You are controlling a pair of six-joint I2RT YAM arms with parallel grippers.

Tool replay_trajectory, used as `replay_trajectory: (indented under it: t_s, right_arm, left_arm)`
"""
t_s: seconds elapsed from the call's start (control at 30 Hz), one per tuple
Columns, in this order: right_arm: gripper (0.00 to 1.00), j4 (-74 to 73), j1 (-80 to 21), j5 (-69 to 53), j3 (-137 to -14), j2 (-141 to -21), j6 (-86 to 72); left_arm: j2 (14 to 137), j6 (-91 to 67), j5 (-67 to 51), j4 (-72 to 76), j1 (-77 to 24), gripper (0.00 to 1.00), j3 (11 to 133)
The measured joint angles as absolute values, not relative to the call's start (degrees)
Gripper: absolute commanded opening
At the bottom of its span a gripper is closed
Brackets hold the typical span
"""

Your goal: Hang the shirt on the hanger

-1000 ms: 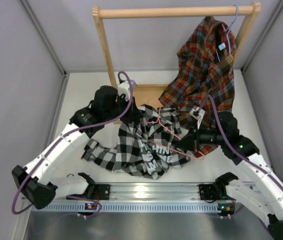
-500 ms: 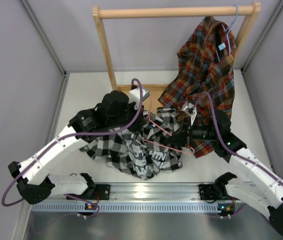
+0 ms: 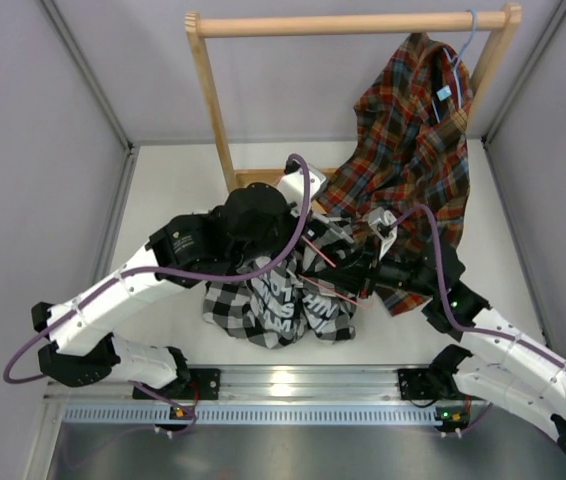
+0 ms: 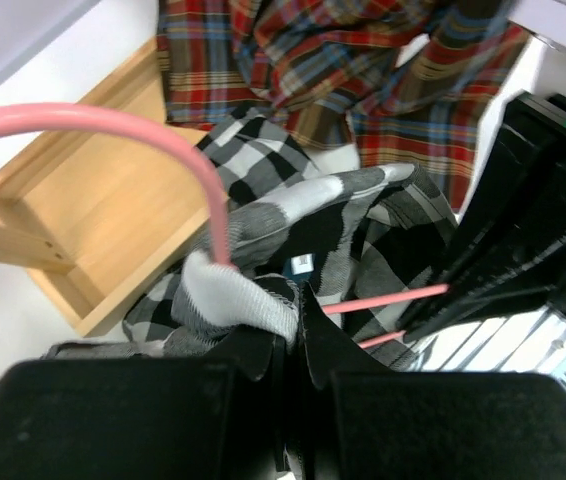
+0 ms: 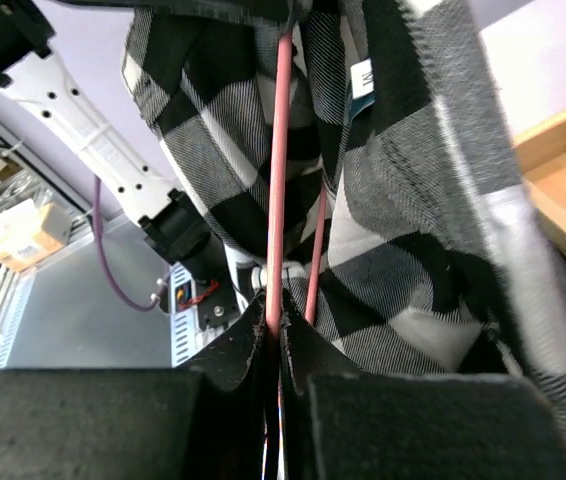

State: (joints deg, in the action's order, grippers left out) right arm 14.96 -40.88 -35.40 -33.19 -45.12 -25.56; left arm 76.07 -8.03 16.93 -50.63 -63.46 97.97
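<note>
The black-and-white checked shirt (image 3: 278,305) with white lettering hangs lifted above the table centre. My left gripper (image 3: 303,240) is shut on a fold of it; in the left wrist view the cloth (image 4: 248,300) is pinched between the jaws (image 4: 298,305). The pink hanger (image 3: 328,275) runs through the shirt. My right gripper (image 3: 363,272) is shut on the hanger's wire; in the right wrist view the pink rod (image 5: 278,200) runs up from the shut gripper (image 5: 276,330) into the shirt (image 5: 413,200). The hanger's hook (image 4: 113,125) curves over the left wrist view.
A wooden rack (image 3: 348,22) stands at the back, its base (image 3: 263,178) on the table. A red plaid shirt (image 3: 413,150) hangs on a light blue hanger (image 3: 468,40) at the rack's right end, close behind my right arm. Grey walls enclose both sides.
Both grippers moved towards the centre and rose. The left arm swung right with the shirt, bunching and lifting it. The right gripper moved left with the hanger.
</note>
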Motion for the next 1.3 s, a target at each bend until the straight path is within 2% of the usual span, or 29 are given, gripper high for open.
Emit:
replay_trajectory:
  t_s: [0.27,0.6,0.63,0.67,0.77,0.9,1.3]
  right_arm:
    - [0.0,18.5,-41.1,-32.4,-27.7,-43.3,-25.8]
    - [0.0,19.2,-41.5,-27.3,-27.4,-41.2,-25.7]
    - [0.0,19.1,-41.5,-26.8,-27.4,-41.0,-25.7]
    - [0.0,19.0,-41.5,-26.3,-27.4,-40.9,-25.7]
    - [0.0,18.4,-41.5,-25.7,-27.6,-40.8,-25.6]
    - [0.0,17.8,-41.5,-25.8,-27.6,-40.1,-25.5]
    - [0.0,17.6,-41.6,-26.7,-28.1,-39.3,-25.2]
  left_arm:
    - [77.0,-9.5,23.8,-50.5,-64.5,0.0,95.4]
    - [77.0,-10.7,28.1,-50.4,-65.0,0.0,95.5]
    - [77.0,-10.9,28.9,-50.4,-65.1,0.05,95.5]
    - [76.9,-11.1,29.7,-50.5,-65.1,0.05,95.5]
    - [76.5,-11.9,32.7,-50.9,-65.3,0.0,95.5]
    - [74.5,-11.7,37.8,-52.3,-63.7,0.0,95.6]
    - [72.3,-8.6,35.6,-51.2,-63.5,0.0,93.6]
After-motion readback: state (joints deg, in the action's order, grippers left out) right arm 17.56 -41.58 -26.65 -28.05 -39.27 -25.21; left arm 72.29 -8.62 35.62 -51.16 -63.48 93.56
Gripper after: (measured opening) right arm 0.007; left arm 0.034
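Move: The left fingers hold the black-and-white shirt at its neck. The pink hanger's middle is about 4 cm right of them, 3 cm back and a little lower; the rack base lies some 14 cm ahead, 5 cm left and far below. The right fingers hold one shoulder of the hanger; the shirt's neck is roughly 7 cm left of them, 6 cm ahead and 5 cm higher, the plaid shirt about 16 cm right and 18 cm ahead. Leftward and a little forward, the left hand draws the pinched shirt neck away from the hanger's hook, some 6 cm in all, after first sinking about 2 cm with small forward creep; most of the pull comes in one quick stretch, the wrist turning roughly 15 degrees counter-clockwise. The right hand keeps its pinch on the hanger's shoulder, easing a centimetre or so right and forward and turning clockwise slightly. ##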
